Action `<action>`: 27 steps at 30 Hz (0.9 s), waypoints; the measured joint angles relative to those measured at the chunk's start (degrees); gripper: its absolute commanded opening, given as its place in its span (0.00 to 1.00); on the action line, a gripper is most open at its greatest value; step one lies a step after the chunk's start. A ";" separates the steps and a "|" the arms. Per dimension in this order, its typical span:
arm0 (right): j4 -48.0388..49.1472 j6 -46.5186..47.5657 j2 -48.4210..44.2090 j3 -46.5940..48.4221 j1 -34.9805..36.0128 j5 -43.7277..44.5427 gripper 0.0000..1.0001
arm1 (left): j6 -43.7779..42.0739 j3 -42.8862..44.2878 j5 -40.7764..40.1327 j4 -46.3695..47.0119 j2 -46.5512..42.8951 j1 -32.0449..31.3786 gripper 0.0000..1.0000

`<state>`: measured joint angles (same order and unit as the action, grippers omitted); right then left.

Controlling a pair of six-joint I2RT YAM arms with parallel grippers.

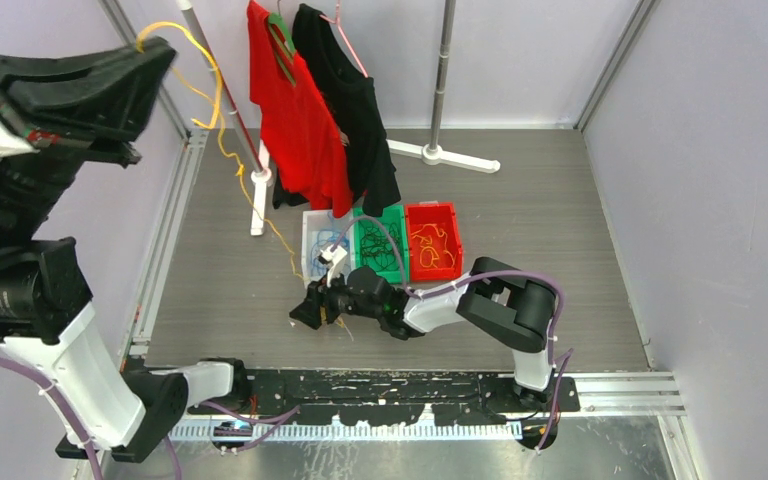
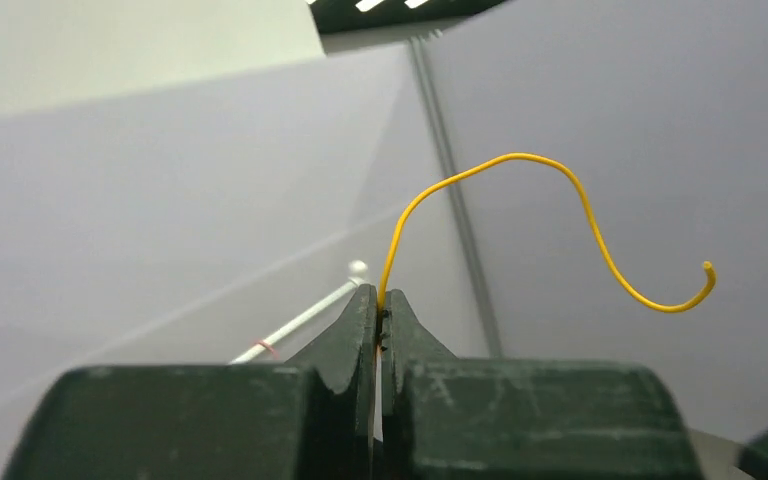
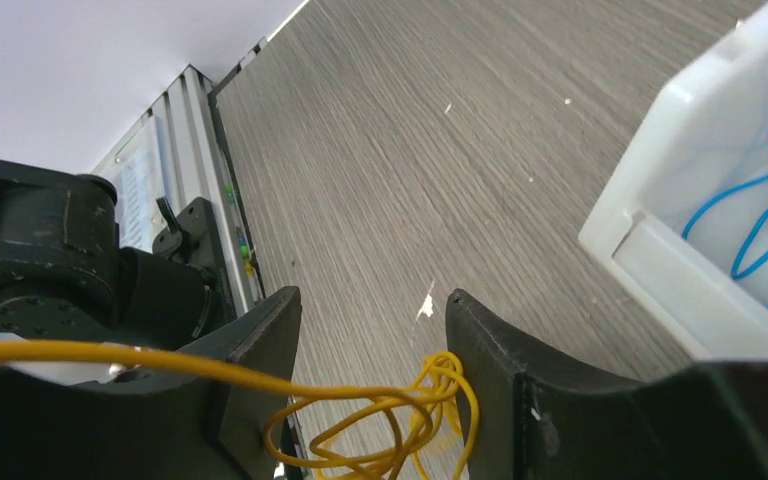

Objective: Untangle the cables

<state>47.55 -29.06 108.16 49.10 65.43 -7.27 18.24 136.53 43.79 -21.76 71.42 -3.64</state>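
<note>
My left gripper [image 1: 150, 47] is raised high at the far left, shut on one end of a yellow cable [image 1: 222, 140]. The left wrist view shows the gripper [image 2: 378, 295] pinching that cable [image 2: 520, 157], whose free end curls up and right. The cable hangs down to the table near my right gripper [image 1: 310, 308], which sits low in front of the bins. The right wrist view shows the right gripper [image 3: 372, 300] open, with a yellow tangle [image 3: 390, 420] of loops between its fingers, touching the right finger [image 3: 500, 360]. Blue cables [image 3: 760, 215] lie in a white bin [image 3: 660, 270].
Three bins stand side by side mid-table: white [image 1: 310, 222], green [image 1: 396, 214] with black cables, red [image 1: 455, 232] with yellow cables. A clothes rack holds a red shirt [image 1: 295, 120] and a black shirt [image 1: 355, 110] behind them. The rack's white feet [image 1: 258, 205] rest on the table.
</note>
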 measured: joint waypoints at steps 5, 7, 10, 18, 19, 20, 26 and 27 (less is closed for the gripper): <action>0.42 -0.55 0.00 -2.12 0.48 0.79 0.58 | -9.29 -3.08 -9.31 12.00 -2.45 0.00 0.00; 0.37 -0.79 0.00 -2.38 0.52 0.85 0.58 | -14.23 -3.85 -11.98 17.20 -2.67 0.00 0.00; 0.37 -1.11 0.00 -2.49 0.52 1.07 0.59 | -22.25 -3.39 -14.78 24.17 -1.57 0.00 0.00; 0.33 -1.97 0.02 -3.48 0.63 2.12 0.58 | -41.13 10.95 -19.91 37.88 11.28 0.00 0.00; 0.28 -2.21 0.02 -3.80 0.66 2.32 0.57 | -43.43 12.87 -19.96 39.21 12.79 0.00 0.00; 0.24 -2.40 0.09 -4.17 0.68 2.54 0.56 | -45.99 14.29 -19.85 40.50 13.94 0.00 0.00; 0.15 -3.67 0.37 -7.30 0.74 3.96 0.56 | -56.19 14.84 -18.69 42.64 16.85 0.00 0.00; 0.28 -3.98 0.37 -7.85 0.74 4.20 0.54 | -57.33 14.38 -18.67 42.49 16.81 0.00 0.00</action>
<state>47.83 -33.04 108.53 41.25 66.17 -3.07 -39.09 150.91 25.12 20.73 88.23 -3.64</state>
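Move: My left hand pinches the yellow cable near its free end, high up; the yellow tangle is roughly 64 cm below it and only about 2 cm ahead. My right hand has the tangle between its half-open fingers, its middle some 2 cm beneath the hand point. From the right hand, the white tray is about 14 cm ahead, 5 cm right and 8 cm down; the green tray is level with it, 10 cm farther right. I keep my left fingers shut on the yellow cable and haul it up about 15 cm and 8 cm left, away from the tangle, swinging the wrist nearly 90 degrees until the fingers point mostly up, then ease off. Meanwhile my right hand, fingers still half open among the loops, sinks some 5 cm towards the table and slips right, slowly at first. ##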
